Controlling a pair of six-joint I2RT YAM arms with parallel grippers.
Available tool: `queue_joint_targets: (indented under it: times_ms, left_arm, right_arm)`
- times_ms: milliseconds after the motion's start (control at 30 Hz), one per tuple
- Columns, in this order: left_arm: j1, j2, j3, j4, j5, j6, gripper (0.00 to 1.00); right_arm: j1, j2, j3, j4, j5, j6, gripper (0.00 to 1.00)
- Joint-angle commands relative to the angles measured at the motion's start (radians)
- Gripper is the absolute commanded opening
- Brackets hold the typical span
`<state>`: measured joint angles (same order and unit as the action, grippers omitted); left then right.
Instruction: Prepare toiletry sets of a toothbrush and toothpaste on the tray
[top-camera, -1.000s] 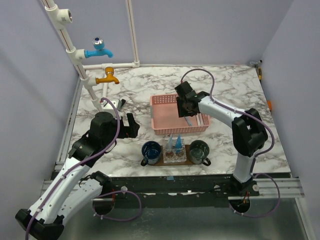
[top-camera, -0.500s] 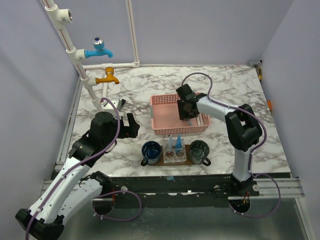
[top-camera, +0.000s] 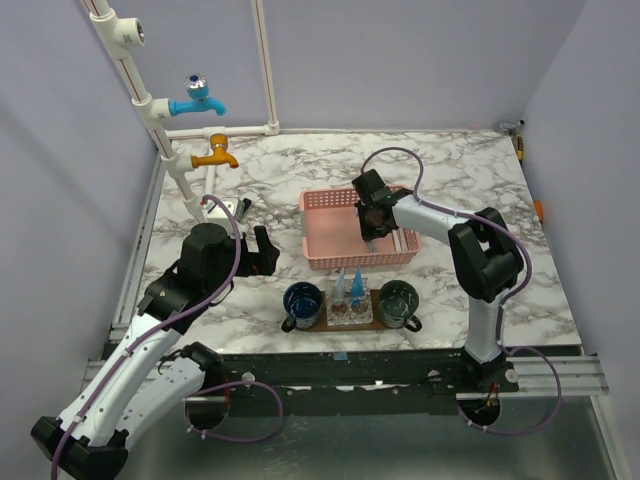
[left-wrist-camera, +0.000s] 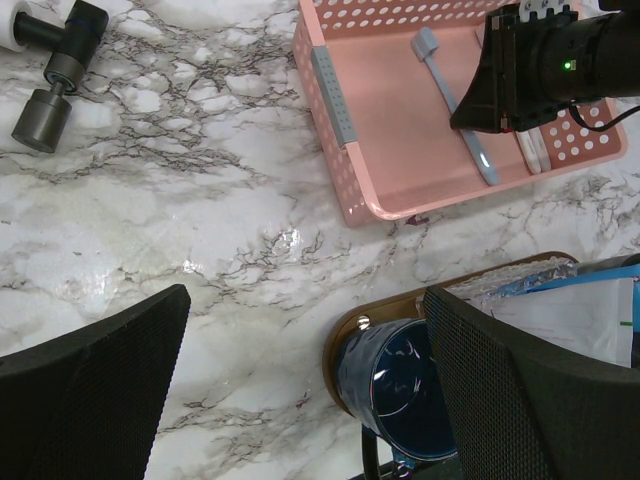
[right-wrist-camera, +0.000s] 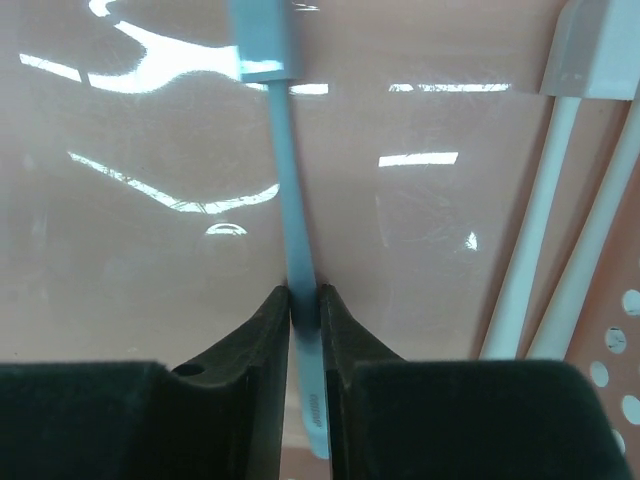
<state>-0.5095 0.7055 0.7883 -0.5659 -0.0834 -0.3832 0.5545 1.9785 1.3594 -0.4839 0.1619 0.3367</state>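
Observation:
My right gripper (right-wrist-camera: 305, 295) is down in the pink basket (top-camera: 328, 228), shut on the handle of a light-blue toothbrush (right-wrist-camera: 290, 200) that lies on the basket floor. The left wrist view shows the same toothbrush (left-wrist-camera: 455, 100) with the right gripper (left-wrist-camera: 472, 120) on it. Two white toothbrushes (right-wrist-camera: 545, 230) lie just to the right. The dark wooden tray (left-wrist-camera: 350, 328) sits in front of the basket and carries two dark cups (top-camera: 302, 300) and what look like two blue-and-white toothpaste tubes (top-camera: 349, 286) in clear holders. My left gripper (left-wrist-camera: 305, 300) hovers open left of the tray, holding nothing.
A black tap is fitted to a white pipe at the left. White pipes with a blue tap (top-camera: 196, 101) and an orange tap (top-camera: 216, 155) stand at the back left. Purple walls close in the table on three sides.
The right gripper sank lower into the basket and its jaws closed onto the light-blue toothbrush handle. The left arm has not moved.

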Motion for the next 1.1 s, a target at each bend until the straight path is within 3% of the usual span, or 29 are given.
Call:
queue_joint_targets:
  times_ms: [0, 100, 400, 1067]
  left_arm:
    - [0.008, -0.002, -0.011, 0.014, -0.022, 0.007, 0.99]
    - [0.008, -0.001, -0.013, 0.014, -0.024, 0.007, 0.99]
    - [0.008, 0.002, -0.014, 0.016, -0.038, 0.006, 0.99]
    - [0.008, -0.030, -0.023, 0.042, 0.006, -0.003, 0.99]
  right_arm:
    - [-0.005, 0.034, -0.037, -0.004, -0.031, -0.015, 0.14]
    - [-0.005, 0.029, -0.040, -0.004, -0.034, -0.016, 0.01]
    - [-0.004, -0.079, -0.055, 0.014, -0.053, -0.040, 0.00]
    - [0.009, -0.505, -0.139, 0.127, -0.108, 0.022, 0.00]
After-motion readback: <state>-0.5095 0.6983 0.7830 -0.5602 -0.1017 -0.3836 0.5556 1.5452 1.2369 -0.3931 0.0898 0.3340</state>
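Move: The grey-blue toothbrush lies on the basket floor with its handle between the right fingertips, its middle about 2 cm ahead and 1 cm left of the right hand. The two white toothbrushes lie roughly 8 cm right and 1 cm farther out. The clear holder on the tray stands some 21 cm back and 6 cm left; the green mug, 23 cm back and 8 cm right. From the left hand the toothbrush lies about 20 cm ahead, 27 cm right and 18 cm below. The right fingers, already around the toothbrush handle, close until they pinch it just below its middle. After a short pause the hand lifts the toothbrush almost straight up, slowly and then fast, by about 15 cm, easing back about 1 cm. The wrist tilts some 20 degrees on the way, fingertips swinging forward and up and the hand's left side rising. ##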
